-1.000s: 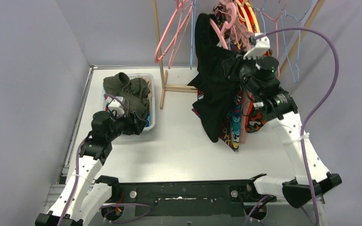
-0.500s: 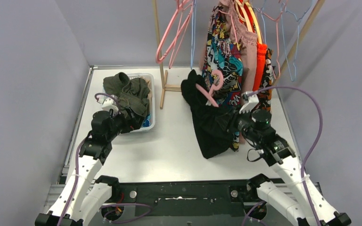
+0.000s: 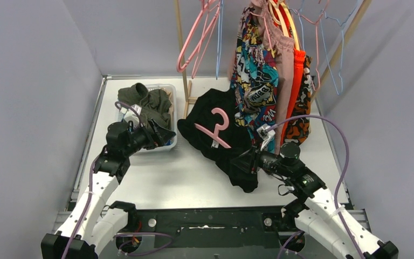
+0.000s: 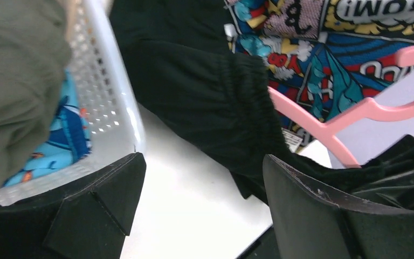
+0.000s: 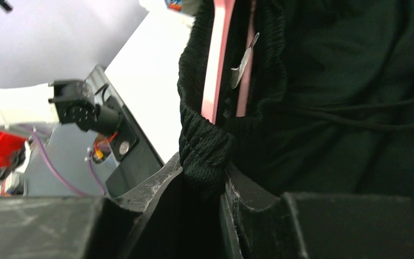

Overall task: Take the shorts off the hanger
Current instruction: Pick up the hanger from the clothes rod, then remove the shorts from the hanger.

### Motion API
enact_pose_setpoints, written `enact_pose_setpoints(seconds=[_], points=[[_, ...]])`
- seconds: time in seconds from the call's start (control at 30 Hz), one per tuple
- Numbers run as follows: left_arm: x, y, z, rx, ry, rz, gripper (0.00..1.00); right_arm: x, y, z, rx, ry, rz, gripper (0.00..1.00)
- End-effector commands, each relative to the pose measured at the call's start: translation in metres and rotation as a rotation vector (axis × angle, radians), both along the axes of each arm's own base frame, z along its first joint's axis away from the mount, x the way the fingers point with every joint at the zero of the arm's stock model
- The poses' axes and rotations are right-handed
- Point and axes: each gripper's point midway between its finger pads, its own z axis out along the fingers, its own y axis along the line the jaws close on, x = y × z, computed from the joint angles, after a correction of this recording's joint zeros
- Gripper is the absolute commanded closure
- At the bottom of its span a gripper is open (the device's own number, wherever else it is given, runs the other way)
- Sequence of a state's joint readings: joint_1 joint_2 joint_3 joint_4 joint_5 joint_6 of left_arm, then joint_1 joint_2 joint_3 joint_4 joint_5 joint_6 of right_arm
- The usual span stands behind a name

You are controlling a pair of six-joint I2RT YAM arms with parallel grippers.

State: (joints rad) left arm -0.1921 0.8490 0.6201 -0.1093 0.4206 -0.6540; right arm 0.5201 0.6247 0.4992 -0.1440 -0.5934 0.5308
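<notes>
The black shorts (image 3: 221, 137) hang from my right gripper over the table with a pink hanger (image 3: 215, 129) still in the waistband. My right gripper (image 3: 246, 161) is shut on the elastic waistband (image 5: 205, 148) at the shorts' near right end, beside the hanger's pink bar (image 5: 215, 59). My left gripper (image 3: 159, 136) is open and empty, raised over the table beside the basket, left of the black shorts (image 4: 210, 97). The hanger's hook (image 4: 356, 116) shows in the left wrist view. Comic-print (image 3: 256, 70), pink and orange shorts (image 3: 297, 81) hang on the rack.
A white perforated basket (image 3: 173, 141) at back left holds olive green shorts (image 3: 148, 100) and teal print fabric (image 4: 59, 145). A wooden rack post (image 3: 183, 70) stands behind, with empty pink hangers (image 3: 197, 38). Grey walls close in left and right.
My right arm has pulled the black shorts and pink hanger down off the rack and toward the near edge, holding them over the table. My left gripper has shifted slightly right.
</notes>
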Motion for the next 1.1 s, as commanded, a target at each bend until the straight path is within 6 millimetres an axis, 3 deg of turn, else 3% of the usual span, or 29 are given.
enact_pose_setpoints(seconds=[0.0, 0.23, 0.47, 0.67, 0.83, 0.97, 1.07], points=[[-0.009, -0.030, 0.042, -0.078, -0.093, -0.160, 0.22, -0.014, 0.026, 0.028, 0.069, -0.174, 0.169, 1.00], [-0.013, -0.070, 0.024, 0.042, 0.013, -0.115, 0.26, -0.008, 0.035, 0.015, -0.015, -0.239, 0.155, 1.00], [0.002, -0.064, 0.006, 0.101, 0.081, 0.011, 0.30, -0.024, 0.034, 0.015, -0.013, -0.248, 0.215, 1.00], [0.007, -0.070, -0.009, 0.141, 0.130, 0.000, 0.43, -0.032, 0.030, 0.023, 0.001, -0.260, 0.221, 1.00], [0.011, -0.084, -0.006, 0.193, 0.107, -0.051, 0.67, -0.021, 0.012, 0.024, -0.099, -0.187, 0.105, 1.00], [0.017, -0.080, -0.012, 0.255, 0.108, -0.025, 0.78, -0.042, 0.011, 0.044, -0.072, -0.171, 0.177, 1.00], [0.025, -0.076, -0.012, 0.292, 0.086, -0.006, 0.92, -0.050, 0.009, 0.039, -0.090, -0.117, 0.199, 1.00]])
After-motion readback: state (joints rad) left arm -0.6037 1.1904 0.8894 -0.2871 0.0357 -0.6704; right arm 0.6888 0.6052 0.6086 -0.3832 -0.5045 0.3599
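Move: The near left end of the black shorts' waistband, over the hanger's arm tip, lies from the left hand about 8 cm to the right, 3 cm ahead and 3 cm lower; the pink hanger's hook is some 19 cm right and 9 cm ahead, about level. The filled basket sits roughly 10 cm ahead, 9 cm left and 15 cm below. From the right hand, already gripping the waistband's other end, the left end lies about 17 cm left, 12 cm ahead and 3 cm lower. Rightward and a little back first, the open left hand sweeps about 8 cm towards the waistband's left end, then comes forward and dips about 4 cm, tipping down some 10 degrees with its left side rising, and closes to pinch the cloth at the hanger's arm tip. The right hand keeps its grip, easing left and down, then returning as it draws the waistband about 3.5 cm back. ##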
